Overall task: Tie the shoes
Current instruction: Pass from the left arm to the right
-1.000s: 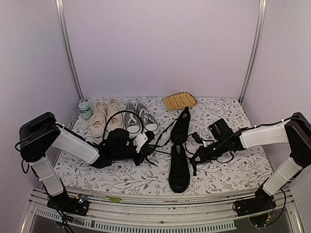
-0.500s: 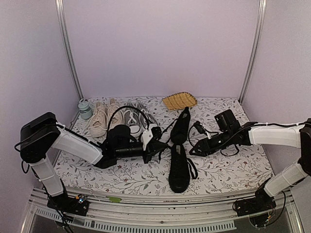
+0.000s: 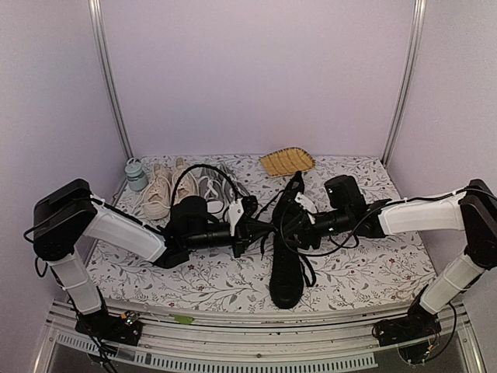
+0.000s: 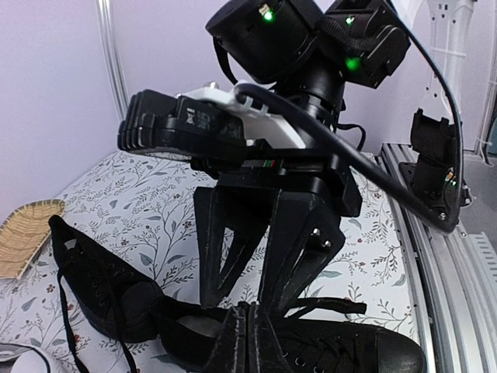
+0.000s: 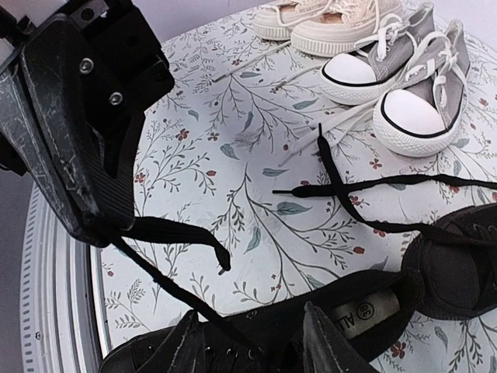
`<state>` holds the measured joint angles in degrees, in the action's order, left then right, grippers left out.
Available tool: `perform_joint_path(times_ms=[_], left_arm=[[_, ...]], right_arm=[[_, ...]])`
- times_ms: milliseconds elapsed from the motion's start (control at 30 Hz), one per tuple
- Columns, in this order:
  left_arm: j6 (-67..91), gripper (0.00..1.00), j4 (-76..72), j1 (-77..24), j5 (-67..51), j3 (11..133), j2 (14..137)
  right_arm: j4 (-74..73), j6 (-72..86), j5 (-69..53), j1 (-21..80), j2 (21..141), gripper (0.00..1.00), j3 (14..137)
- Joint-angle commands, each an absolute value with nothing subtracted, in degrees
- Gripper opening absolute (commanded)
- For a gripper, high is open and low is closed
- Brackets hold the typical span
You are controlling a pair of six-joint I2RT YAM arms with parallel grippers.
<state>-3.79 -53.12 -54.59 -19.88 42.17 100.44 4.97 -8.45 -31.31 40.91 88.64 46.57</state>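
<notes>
The black shoes lie mid-table, the near one (image 3: 286,272) toe towards me and the far one (image 3: 290,198) behind it. My left gripper (image 3: 256,228) is shut on a black lace (image 5: 167,231) at the near shoe's left side. In the right wrist view the left gripper (image 5: 93,227) pinches that lace at its tip; one strand runs down to the shoe (image 5: 256,334) and the end hangs loose. My right gripper (image 3: 289,220) stands open over the near shoe's opening, tip to tip with the left gripper (image 4: 248,342). A strand of the lace is between the right gripper's fingertips (image 5: 190,342).
A beige pair (image 3: 165,190) and a grey pair with white toe caps (image 3: 217,183) stand at the back left, next to a small teal container (image 3: 136,175). A woven basket (image 3: 286,162) sits at the back centre. Loose black lace (image 5: 388,183) trails across the floral tabletop (image 3: 373,272).
My right gripper has let go and opened, and has swung left over the near black shoe. My left gripper has moved right, still shut on the lace.
</notes>
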Motion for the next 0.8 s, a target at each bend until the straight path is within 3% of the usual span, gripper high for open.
perform_joint_path(times_ms=[0,133,267,333,400,433,767], left_arm=[[-3.2,0.0,-54.8,-55.3,-19.3,43.2,101.1],[-3.3,0.0,-54.8,-55.3,-19.1,43.3,101.2],[-3.3,0.0,-54.7,-55.3,-18.8,43.4,101.3],[-3.3,0.0,-54.7,-55.3,-18.9,43.4,101.3],[-3.1,0.0,-54.6,-55.3,-18.9,43.1,101.3],[-3.0,0.0,-54.5,-55.3,-18.7,42.8,101.1],[-9.1,0.0,-50.7,-60.9,-9.8,43.8,106.8]], right_arm=[[10.4,-10.5,-33.6,41.3,90.6,0.42,47.6],[11.0,-10.0,-33.7,42.0,91.8,0.34,47.5],[11.2,-10.2,-34.2,42.5,91.8,0.35,47.0],[11.5,-10.0,-32.8,42.6,91.3,0.23,46.7],[11.3,-9.6,-31.3,42.6,90.5,0.05,46.6],[11.2,-9.3,-30.7,42.6,89.8,0.01,46.5],[9.6,-0.4,-28.4,41.1,87.4,0.0,46.5]])
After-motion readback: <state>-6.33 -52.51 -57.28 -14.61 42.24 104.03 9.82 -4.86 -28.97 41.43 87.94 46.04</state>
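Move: The black lace runs taut from the left fingertips down between the right hand's part-open fingers; its near stretch lies about 2 cm left of the right hand, level with it in reach and height. The front black shoe's middle is some 4 cm back and 9 cm below the right hand, the rear black shoe's about 20 cm ahead and 9 below. From the left hand, that lace stretch is roughly 4 cm right, 2 ahead and 3 below. Right hand eases about 1.5 cm left, pinches the left-held lace and rises slightly; left hand sinks some 3 cm. ##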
